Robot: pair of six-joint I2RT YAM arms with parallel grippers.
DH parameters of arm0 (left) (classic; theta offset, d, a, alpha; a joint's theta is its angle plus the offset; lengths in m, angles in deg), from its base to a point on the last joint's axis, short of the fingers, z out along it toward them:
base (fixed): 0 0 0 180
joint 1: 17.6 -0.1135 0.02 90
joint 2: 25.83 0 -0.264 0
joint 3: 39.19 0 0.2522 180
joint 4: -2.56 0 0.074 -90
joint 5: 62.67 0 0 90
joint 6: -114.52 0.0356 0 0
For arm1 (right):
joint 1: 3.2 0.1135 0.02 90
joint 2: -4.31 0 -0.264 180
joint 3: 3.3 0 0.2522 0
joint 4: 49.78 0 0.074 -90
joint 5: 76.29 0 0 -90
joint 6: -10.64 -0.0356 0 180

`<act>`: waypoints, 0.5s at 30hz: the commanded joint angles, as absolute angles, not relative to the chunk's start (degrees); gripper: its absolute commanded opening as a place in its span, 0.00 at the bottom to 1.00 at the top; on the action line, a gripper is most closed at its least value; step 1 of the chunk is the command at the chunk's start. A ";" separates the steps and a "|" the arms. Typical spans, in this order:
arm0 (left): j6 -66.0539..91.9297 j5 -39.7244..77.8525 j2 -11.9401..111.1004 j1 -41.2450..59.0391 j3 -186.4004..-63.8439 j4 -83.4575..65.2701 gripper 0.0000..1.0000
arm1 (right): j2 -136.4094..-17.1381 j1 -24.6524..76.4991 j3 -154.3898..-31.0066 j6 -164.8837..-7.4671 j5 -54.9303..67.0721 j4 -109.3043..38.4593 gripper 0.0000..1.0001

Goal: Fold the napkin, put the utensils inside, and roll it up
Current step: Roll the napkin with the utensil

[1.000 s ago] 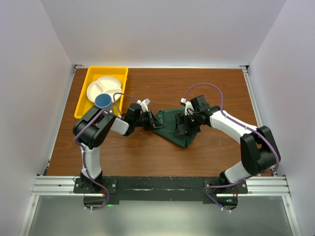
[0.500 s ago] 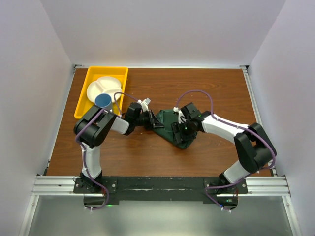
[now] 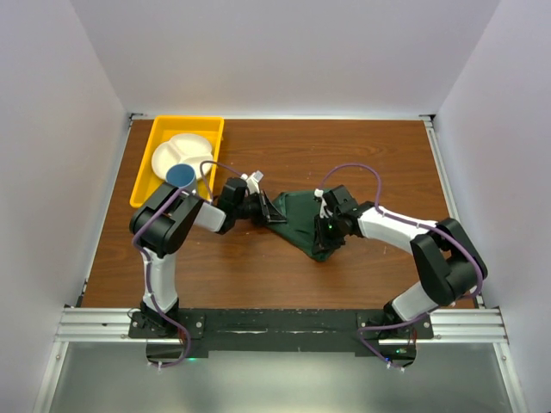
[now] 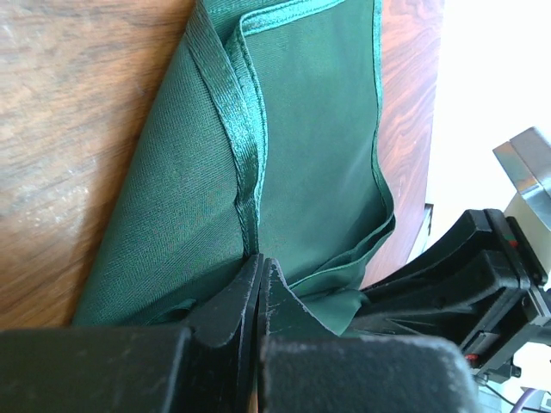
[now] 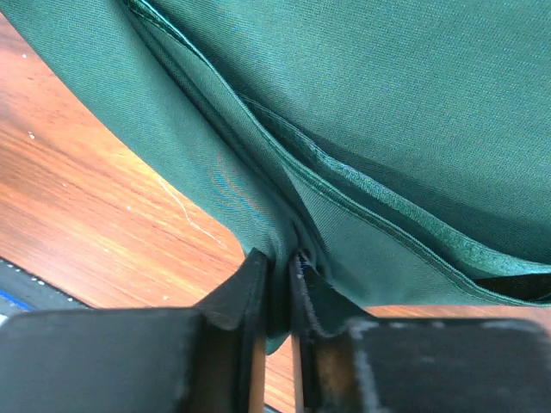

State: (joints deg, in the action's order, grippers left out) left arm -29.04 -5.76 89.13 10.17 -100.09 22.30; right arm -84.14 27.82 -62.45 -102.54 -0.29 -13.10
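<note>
The dark green napkin (image 3: 297, 215) lies bunched into a rough triangle in the middle of the brown table (image 3: 362, 155). My left gripper (image 3: 269, 212) is at the napkin's left corner. In the left wrist view this gripper (image 4: 260, 262) is shut, with the shiny hem of the napkin (image 4: 310, 129) running into its tips. My right gripper (image 3: 325, 231) is at the napkin's near right edge. In the right wrist view that gripper (image 5: 277, 258) is shut on a fold of the napkin (image 5: 387, 103). The utensils are out of view.
A yellow tray (image 3: 146, 185) stands at the back left, holding a white divided plate (image 3: 185, 148) and a blue cup (image 3: 181, 176) close to the left arm's elbow. The right arm's black wrist (image 4: 482, 284) shows beyond the napkin in the left wrist view.
My right gripper has dropped from over the napkin to its near right edge and closed on the cloth. The napkin looks a little narrower. The left gripper has stayed put.
</note>
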 commanded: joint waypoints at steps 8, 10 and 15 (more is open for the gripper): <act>-22.42 0.87 94.94 8.68 -99.36 2.34 0.00 | -84.64 29.40 -71.89 -93.61 4.90 1.06 0.55; -22.50 0.52 94.76 8.68 -99.71 1.38 0.00 | -84.81 32.03 -76.64 -89.67 6.50 3.00 0.63; -22.42 0.08 94.32 8.68 -100.50 -0.82 0.00 | -89.19 36.25 -82.53 -82.89 8.88 -0.76 0.72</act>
State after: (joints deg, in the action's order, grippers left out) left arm -28.76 -8.07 89.59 9.45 -103.15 16.42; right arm -85.93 33.59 -77.95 -91.11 5.33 -0.29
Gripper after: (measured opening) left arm 0.013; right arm 0.691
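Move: At the near end of the part-rolled napkin, the right fingers already pinch its near corner; the napkin's middle lies about 8 cm ahead and 5 cm to the left of this hand, nearly level with it. The napkin's left end is some 9 cm ahead and 11 cm left of the right hand, with the shut left fingertips resting on it. From the left hand, the napkin's middle is roughly 6 cm to the right, neither ahead nor back. Opening wide to let go of the near corner, the right fingers come free and the hand rises about 5 cm, then also drifts some 2 cm forward and left over the napkin, its wrist turning about 15 degrees counter-clockwise. The left hand stays put, its closed fingertips still on the napkin's left end. ##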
